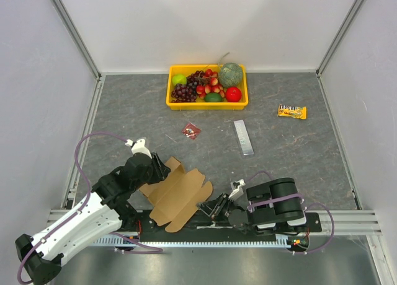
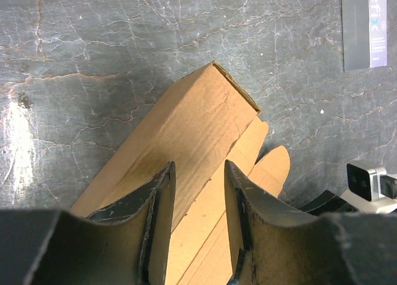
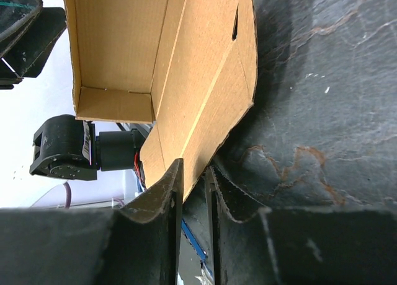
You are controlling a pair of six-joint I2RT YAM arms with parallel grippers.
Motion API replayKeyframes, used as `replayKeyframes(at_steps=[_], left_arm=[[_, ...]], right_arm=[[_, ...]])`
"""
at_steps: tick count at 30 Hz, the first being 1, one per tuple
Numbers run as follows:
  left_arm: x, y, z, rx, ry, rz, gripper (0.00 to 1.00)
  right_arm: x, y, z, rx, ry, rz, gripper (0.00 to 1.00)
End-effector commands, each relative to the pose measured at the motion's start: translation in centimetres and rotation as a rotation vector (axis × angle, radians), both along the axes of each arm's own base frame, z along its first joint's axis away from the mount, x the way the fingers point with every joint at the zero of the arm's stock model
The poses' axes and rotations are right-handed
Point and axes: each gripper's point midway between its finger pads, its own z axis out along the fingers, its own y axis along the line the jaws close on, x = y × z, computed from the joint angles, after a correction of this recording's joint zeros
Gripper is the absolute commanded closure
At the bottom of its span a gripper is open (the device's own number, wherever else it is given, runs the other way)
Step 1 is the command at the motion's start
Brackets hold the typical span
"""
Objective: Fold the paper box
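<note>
The paper box [image 1: 177, 195] is a brown die-cut cardboard sheet lying near the front of the table, one long panel folded up. My left gripper [image 1: 162, 169] is at its far-left edge. In the left wrist view its fingers stand apart over the cardboard [image 2: 192, 124], the fold line running between them, so the left gripper [image 2: 198, 167] is open. My right gripper [image 1: 209, 209] is at the near-right corner. In the right wrist view the right gripper [image 3: 193, 167] has its jaws narrowly apart, with the edge of a flap [image 3: 198, 80] entering the slit.
A yellow tray [image 1: 169, 93] of fruit stands at the back centre. A small red packet [image 1: 191, 131], a grey strip [image 1: 244, 137] and a yellow snack bar [image 1: 291, 111] lie on the dark mat. White walls close in the table on three sides.
</note>
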Motion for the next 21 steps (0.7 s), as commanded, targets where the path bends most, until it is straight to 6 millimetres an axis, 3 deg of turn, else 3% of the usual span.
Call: replayKeyframes(at_steps=[1, 5, 8, 15, 16, 21], left_arm=[[0.1, -0.3, 0.2, -0.009, -0.022, -0.019, 0.56], [0.1, -0.4, 0.5, -0.014, -0.026, -0.022, 0.56], [0.4, -0.6, 1.8, -0.032, -0.053, -0.023, 0.56], [2.2, -1.2, 10.2, -0.092, -0.223, -0.029, 0.54], [2.4, -1.3, 11.0, -0.093, -0.238, -0.031, 0.54], [2.8, -1.8, 13.5, -0.110, -0.277, -0.047, 0.53]], right_arm=[[2.7, -0.8, 2.6, 0.082, -0.097, -0.109, 0.75], [3.0, -0.4, 3.2, 0.066, -0.144, -0.101, 0.85], [3.1, -0.3, 3.8, 0.040, -0.199, -0.089, 0.94], [3.8, -0.5, 5.7, 0.003, -0.247, -0.076, 1.00], [3.8, -0.7, 5.0, -0.054, -0.252, -0.066, 1.00], [4.9, -1.8, 5.7, -0.243, -0.283, -0.082, 1.00]])
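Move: Between the right hand's half-open fingers lies the edge of the paper box's outer flap, whose middle is about 4 cm to the left and level with that hand. The box body sits some 13 cm left and 8 cm ahead of the same hand. From the left hand, that flap is roughly 12 cm back, 8 cm right and 9 cm below; the box body is about 4 cm back and 7 cm below, and the red packet some 14 cm ahead and 9 cm right. Pinching shut on the near right edge of the outer flap, the right hand first stays nearly in place, then draws the flap about 3 cm forward and some 5 cm up, fingers tipping up roughly 10 degrees. Once that grip is made, the left hand, fingers still half open, rises about 11 cm away from the box body, its fingertips tilting upward. ##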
